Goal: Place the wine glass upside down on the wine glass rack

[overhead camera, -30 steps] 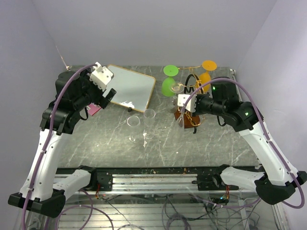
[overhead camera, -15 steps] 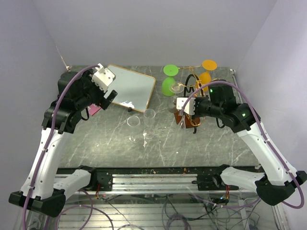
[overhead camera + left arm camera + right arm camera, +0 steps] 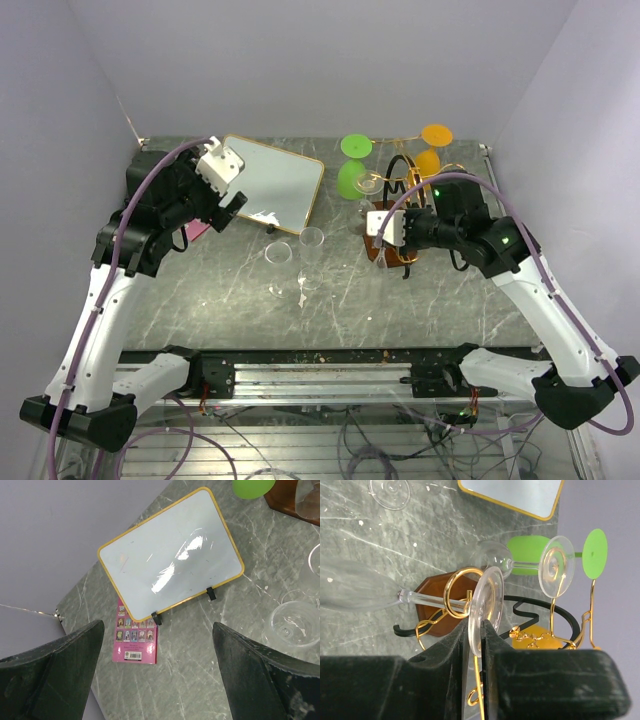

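A clear wine glass (image 3: 430,600) lies level in the right wrist view, its stem through a gold curl (image 3: 451,592) of the wine glass rack (image 3: 432,615). Its bowl (image 3: 355,587) points away from the rack and its foot (image 3: 487,605) sits edge-on between my right gripper's fingers. My right gripper (image 3: 481,630) is shut on that foot's rim. From above, my right gripper (image 3: 378,232) is at the rack's (image 3: 400,175) near left side. My left gripper (image 3: 232,205) hangs open and empty over the table's left, far from the rack.
On the rack hang a green glass (image 3: 352,165), an orange glass (image 3: 432,150) and another clear glass (image 3: 555,567). Two clear glasses (image 3: 300,258) stand mid-table. A gold-framed white board (image 3: 272,183) lies at the back left, with a pink booklet (image 3: 136,637) beside it.
My right wrist has come down a little at the rack, still holding the glass's foot. My left arm has drifted slightly right, jaws still wide.
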You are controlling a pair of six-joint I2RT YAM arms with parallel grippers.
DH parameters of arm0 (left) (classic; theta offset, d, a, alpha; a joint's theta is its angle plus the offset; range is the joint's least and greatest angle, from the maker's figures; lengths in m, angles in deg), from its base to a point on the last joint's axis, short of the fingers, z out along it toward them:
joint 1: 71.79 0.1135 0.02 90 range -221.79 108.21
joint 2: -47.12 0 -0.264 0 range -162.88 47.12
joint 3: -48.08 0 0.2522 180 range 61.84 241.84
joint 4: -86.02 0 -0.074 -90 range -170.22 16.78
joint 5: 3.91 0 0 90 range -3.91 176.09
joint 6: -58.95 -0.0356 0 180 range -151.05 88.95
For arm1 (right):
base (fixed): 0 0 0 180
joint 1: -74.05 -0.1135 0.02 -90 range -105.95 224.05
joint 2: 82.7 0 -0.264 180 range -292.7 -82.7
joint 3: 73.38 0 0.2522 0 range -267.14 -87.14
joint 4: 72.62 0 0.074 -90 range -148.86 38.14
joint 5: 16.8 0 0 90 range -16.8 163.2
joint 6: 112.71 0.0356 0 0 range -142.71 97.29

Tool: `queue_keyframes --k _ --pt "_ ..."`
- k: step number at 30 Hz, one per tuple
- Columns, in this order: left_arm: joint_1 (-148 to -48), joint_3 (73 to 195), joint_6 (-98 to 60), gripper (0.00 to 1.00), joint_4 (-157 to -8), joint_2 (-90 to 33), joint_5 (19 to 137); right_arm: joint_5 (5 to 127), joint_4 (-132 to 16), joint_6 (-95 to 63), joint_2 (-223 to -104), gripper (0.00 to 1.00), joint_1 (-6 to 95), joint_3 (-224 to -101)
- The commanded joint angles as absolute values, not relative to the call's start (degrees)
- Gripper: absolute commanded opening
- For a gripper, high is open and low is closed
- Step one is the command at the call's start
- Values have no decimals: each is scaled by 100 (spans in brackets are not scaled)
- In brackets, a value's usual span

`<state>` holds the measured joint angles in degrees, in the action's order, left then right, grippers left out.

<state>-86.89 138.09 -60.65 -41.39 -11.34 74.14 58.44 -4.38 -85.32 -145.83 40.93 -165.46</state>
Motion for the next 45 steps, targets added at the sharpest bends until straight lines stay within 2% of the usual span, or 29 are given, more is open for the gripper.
queue_keyframes --k 1,6,26,41,45 --pt "-8638 13766 -6148 100 -4322 -1133 7216 5815 -455 -8529 -14491 14 4072 -16436" --pt "-8638 13710 -6180 100 -4322 -1133 7197 5824 -447 -8529 -14460 15 4071 -16336" --pt "-8634 13347 -6005 99 -4539 -1274 6749 5863 -363 -8546 -14430 30 4074 -16285" --pt "-8638 12794 -4966 100 -5346 -1602 5850 5854 -406 -8529 -14355 47 4117 -16182" --pt "-8634 12761 -4612 100 -5570 -1723 5625 5831 -415 -8516 -14327 56 4157 -16150"
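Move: The clear wine glass hangs tilted in the rack ring at the right hand, its foot at the barely parted fingertips and its middle about 3 cm back, 4 cm left and 9 cm below. The hung clear glass is about 11 cm ahead and 3 cm left, the green one some 19 cm ahead and 6 cm left, both about 8 cm lower. From the left hand, the nearer standing glass is about 10 cm right, 2 cm back and 26 cm down; the flute is 15 cm right, 4 cm back and 25 cm down. The upside-down glass is let go into its ring: the right fingers spread from barely parted to about half open around its foot, while that hand eases down roughly 2 cm. Meanwhile the wide-open, empty left hand goes down about 7 cm and 5 cm right towards the two standing clear glasses, gathering speed and tipping its fingers down some 15 degrees with a slight clockwise turn. ##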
